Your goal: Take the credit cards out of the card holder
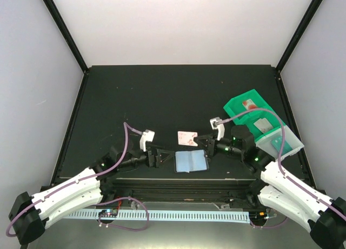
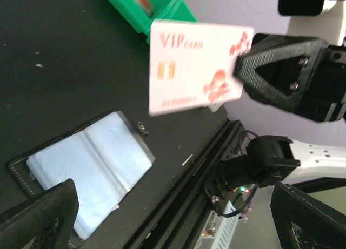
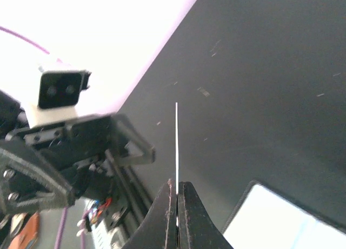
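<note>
The card holder point(image 1: 191, 161) lies open on the black table, its pale blue lining up; it also shows in the left wrist view point(image 2: 81, 162) and as a corner in the right wrist view point(image 3: 292, 216). A white credit card point(image 1: 187, 138) with red marks hangs above the table behind it. My right gripper point(image 1: 201, 139) is shut on the card's right edge. The left wrist view shows the card's face point(image 2: 197, 65); the right wrist view shows it edge-on point(image 3: 177, 141) between the closed jaws of my right gripper point(image 3: 177, 192). My left gripper point(image 1: 164, 156) stands open left of the holder, its gap point(image 2: 173, 222) holding nothing.
A green compartment tray point(image 1: 236, 105) sits at the right, behind my right arm, with other cards point(image 1: 263, 125) lying in it; its corner shows in the left wrist view point(image 2: 148, 8). The table's front rail point(image 1: 178, 181) runs just below the holder.
</note>
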Tool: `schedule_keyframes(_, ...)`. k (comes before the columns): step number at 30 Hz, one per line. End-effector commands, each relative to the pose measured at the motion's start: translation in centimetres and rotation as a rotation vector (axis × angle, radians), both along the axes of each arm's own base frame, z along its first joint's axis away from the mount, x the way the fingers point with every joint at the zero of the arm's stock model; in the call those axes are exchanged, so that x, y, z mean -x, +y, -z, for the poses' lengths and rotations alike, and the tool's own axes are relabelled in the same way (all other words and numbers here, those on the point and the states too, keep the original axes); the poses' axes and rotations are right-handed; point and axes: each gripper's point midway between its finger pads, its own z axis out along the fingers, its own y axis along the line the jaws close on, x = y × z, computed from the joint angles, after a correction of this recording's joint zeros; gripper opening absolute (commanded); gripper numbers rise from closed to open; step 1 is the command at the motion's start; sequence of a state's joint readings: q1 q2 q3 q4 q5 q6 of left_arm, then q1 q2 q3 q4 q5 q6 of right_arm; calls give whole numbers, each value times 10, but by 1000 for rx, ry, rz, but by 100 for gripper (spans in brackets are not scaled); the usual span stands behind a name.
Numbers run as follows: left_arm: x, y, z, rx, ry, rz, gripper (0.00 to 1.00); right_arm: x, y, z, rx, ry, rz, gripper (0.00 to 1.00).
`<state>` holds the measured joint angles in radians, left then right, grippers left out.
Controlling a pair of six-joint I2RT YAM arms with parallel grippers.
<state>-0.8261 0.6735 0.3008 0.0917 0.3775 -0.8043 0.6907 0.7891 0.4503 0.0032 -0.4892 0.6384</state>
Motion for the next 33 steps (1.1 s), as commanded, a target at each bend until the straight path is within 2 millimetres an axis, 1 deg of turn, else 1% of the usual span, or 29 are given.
schedule_keyframes(1, -10, 7, -6, -60, -40, -57, 99, -29, -25, -8, 40, -24, 144, 1)
schedule_keyframes(3, -10, 7, -4, -72, -49, -54, 99, -44, -40, -8, 67, -23, 226, 1)
schedule_keyframes(8, -10, 4, -3, -82, -73, -34, 99, -72, -79, -12, 126, -25, 403, 1)
schedule_keyframes(12, -9, 1, -3, -103, -96, -6, 99, -89, -104, -12, 125, -3, 496, 1)
schedule_keyframes(14, -7, 0, -2, -106, -100, 14, 99, -94, -115, -10, 133, 8, 537, 1)
schedule_keyframes(15, -5, -1, -1, -107, -99, 22, 99, -98, -124, -7, 145, 14, 571, 1)
schedule_keyframes(18, -3, -1, -1, -114, -104, 41, 99, -104, -150, 1, 176, 44, 665, 1)
schedule_keyframes(21, -1, 0, 1, -126, -111, 51, 99, -108, -171, 6, 171, 70, 737, 1)
schedule_keyframes(25, 1, 0, 4, -125, -107, 55, 99, -114, -192, 12, 167, 134, 820, 1)
schedule_keyframes(29, 4, -1, 4, -120, -86, 69, 99, -118, -225, 19, 226, 186, 925, 1)
schedule_keyframes(33, 4, 0, 8, -128, -66, 68, 99, -121, -253, 21, 204, 205, 1014, 1)
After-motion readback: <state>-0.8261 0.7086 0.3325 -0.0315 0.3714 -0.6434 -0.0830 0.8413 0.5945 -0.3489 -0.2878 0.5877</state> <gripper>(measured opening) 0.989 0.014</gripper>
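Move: The right hand already pinches the pink-and-white VIP card; the green box lies about 21 cm ahead of this hand, 31 cm to its right and some 10 cm below. The open card holder is 5 cm back, roughly level sideways, 12 cm below; the white tray is about 4 cm ahead and 42 cm right. From the idle left hand the green box is some 27 cm ahead and 43 cm right. Card still pinched, the right hand swings right (about 23 cm) and forward towards the green box, turning clockwise. ##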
